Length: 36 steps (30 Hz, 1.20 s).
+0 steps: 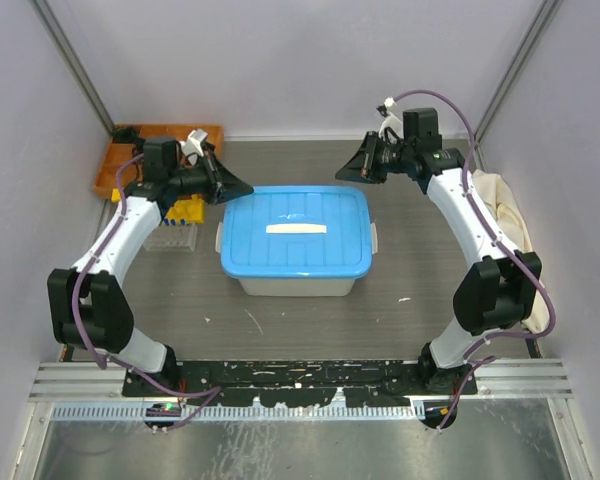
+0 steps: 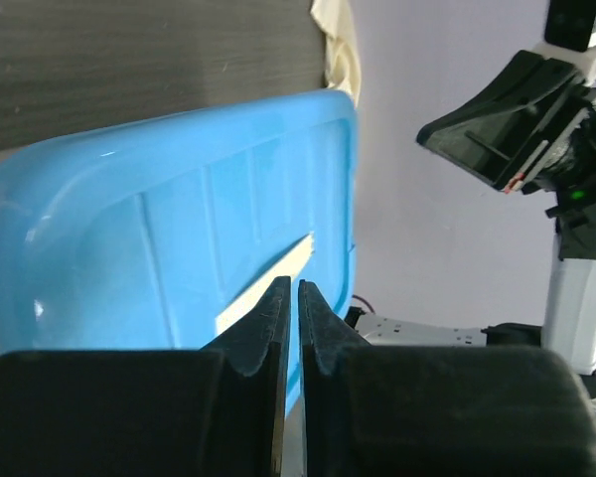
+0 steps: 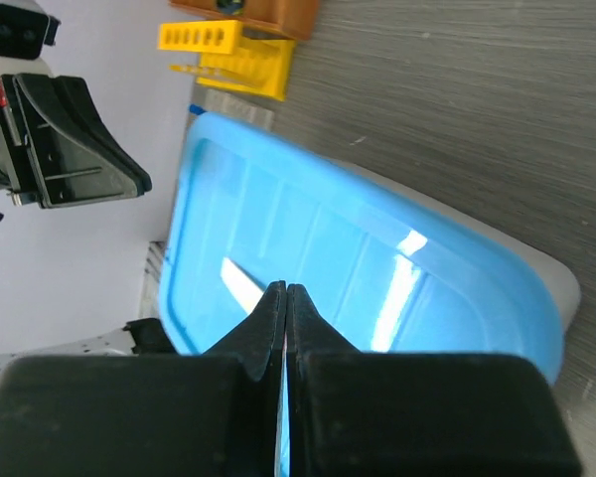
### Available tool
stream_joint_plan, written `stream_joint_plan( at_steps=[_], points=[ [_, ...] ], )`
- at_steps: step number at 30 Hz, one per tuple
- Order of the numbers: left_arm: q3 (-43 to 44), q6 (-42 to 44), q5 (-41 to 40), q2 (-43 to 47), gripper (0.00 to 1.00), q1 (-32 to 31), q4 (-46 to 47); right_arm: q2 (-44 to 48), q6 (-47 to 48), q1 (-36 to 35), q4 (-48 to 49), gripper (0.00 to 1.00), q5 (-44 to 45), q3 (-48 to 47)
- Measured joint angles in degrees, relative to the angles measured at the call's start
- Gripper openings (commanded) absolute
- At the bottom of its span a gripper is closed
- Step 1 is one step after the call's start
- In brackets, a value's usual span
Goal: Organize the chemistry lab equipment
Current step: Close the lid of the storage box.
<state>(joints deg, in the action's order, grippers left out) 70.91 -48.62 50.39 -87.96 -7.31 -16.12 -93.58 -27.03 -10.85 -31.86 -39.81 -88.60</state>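
Note:
A yellow holed tube rack [image 1: 187,210] [image 3: 226,48] stands at the left of the table, partly hidden by my left arm. A clear tube rack lies just in front of it. Other lab equipment does not show. In the middle sits a box with a blue lid [image 1: 300,255] [image 2: 159,229] [image 3: 358,268], closed. My left gripper [image 1: 246,188] [image 2: 289,283] hovers at the lid's back left corner, its jaws parted by a thin slit, nothing between them. My right gripper [image 1: 342,173] [image 3: 286,286] hovers at the back right corner, shut and empty.
An orange tray [image 1: 115,165] [image 3: 248,12] sits in the back left corner behind the rack. A cream-white cloth [image 1: 510,215] [image 2: 338,45] hangs by the right wall. A pale label strip [image 1: 296,229] runs across the lid.

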Motion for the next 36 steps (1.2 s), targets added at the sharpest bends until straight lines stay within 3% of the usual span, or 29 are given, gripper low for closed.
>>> stream_joint_plan(
  at_steps=[3,7,10,12,18,21,23,24,25,28,32,36],
  points=[
    [2.34,-0.63,-0.33,2.03,0.09,0.04,-0.37,0.48,-0.92,0.02,0.48,0.07,-3.58,-0.98],
    [3.96,1.68,-1.46,4.74,0.14,0.57,-5.25,2.93,-0.35,0.13,-1.46,0.21,-3.8,0.85],
    [3.45,4.59,-2.34,5.81,0.29,2.67,-9.97,5.97,0.96,0.9,-4.33,0.26,-1.44,4.15],
    [0.74,4.63,-0.57,6.54,0.42,6.05,-9.2,7.43,1.55,2.56,-5.05,0.27,-0.55,6.43],
    [-8.35,2.91,2.51,8.11,0.49,17.77,-6.47,11.21,1.7,11.39,-5.68,0.26,1.88,11.91],
    [-8.44,4.44,2.75,9.18,0.58,18.32,-6.78,13.68,1.36,14.58,-4.13,0.39,1.86,13.99],
    [-8.5,6.21,2.97,10.4,0.63,18.32,-7.28,15.43,1.07,15.41,-1.77,0.53,-0.31,16.9],
    [-8.81,7.02,3.06,11.15,0.68,18.32,-7.28,16.09,0.94,15.89,-0.37,0.68,-2.25,18.78],
    [-9.44,7.63,3.26,11.85,0.71,18.32,-6.91,16.41,0.7,16.31,0.9,0.76,-3.96,20.5],
    [-14.05,7.1,5.22,13.18,0.76,18.34,-2.36,16.72,-0.81,17.44,7.39,0.91,-11.32,28.7],
    [-22.93,4.72,6.62,12.48,0.75,18.58,4.48,17.11,-4.44,18.27,15.02,0.92,-16.65,37.64],
    [-25.57,4.76,6.88,9.81,0.75,18.69,5.44,19.34,-7.45,20.41,20.76,0.91,-19.54,43.78]
  ],
)
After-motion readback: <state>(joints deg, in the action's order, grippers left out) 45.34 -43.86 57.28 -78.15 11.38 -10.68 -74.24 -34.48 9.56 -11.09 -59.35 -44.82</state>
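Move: Both shut grippers hang some 5 cm over the far corners of the storage box's lid. The left handle lies about 6 cm back, 8 cm left and 11 cm below the left gripper; the lid's middle is 7 cm back and 12 cm right, the yellow rack 20 cm left and 3 cm farther out. From the right gripper, the right handle is 9 cm back, 8 cm right and 11 cm below; the lid's middle is 9 cm back, 10 cm left. Swing both grippers outward off the lid and down to the storage box's ends: lift each a little first, carry it about 10 cm sideways, the left one leftward and the right one rightward, then lower it some 8 cm while drawing back. Open both wide on the way, so the fingers face the side handles from outside, and roll the right wrist slightly. ##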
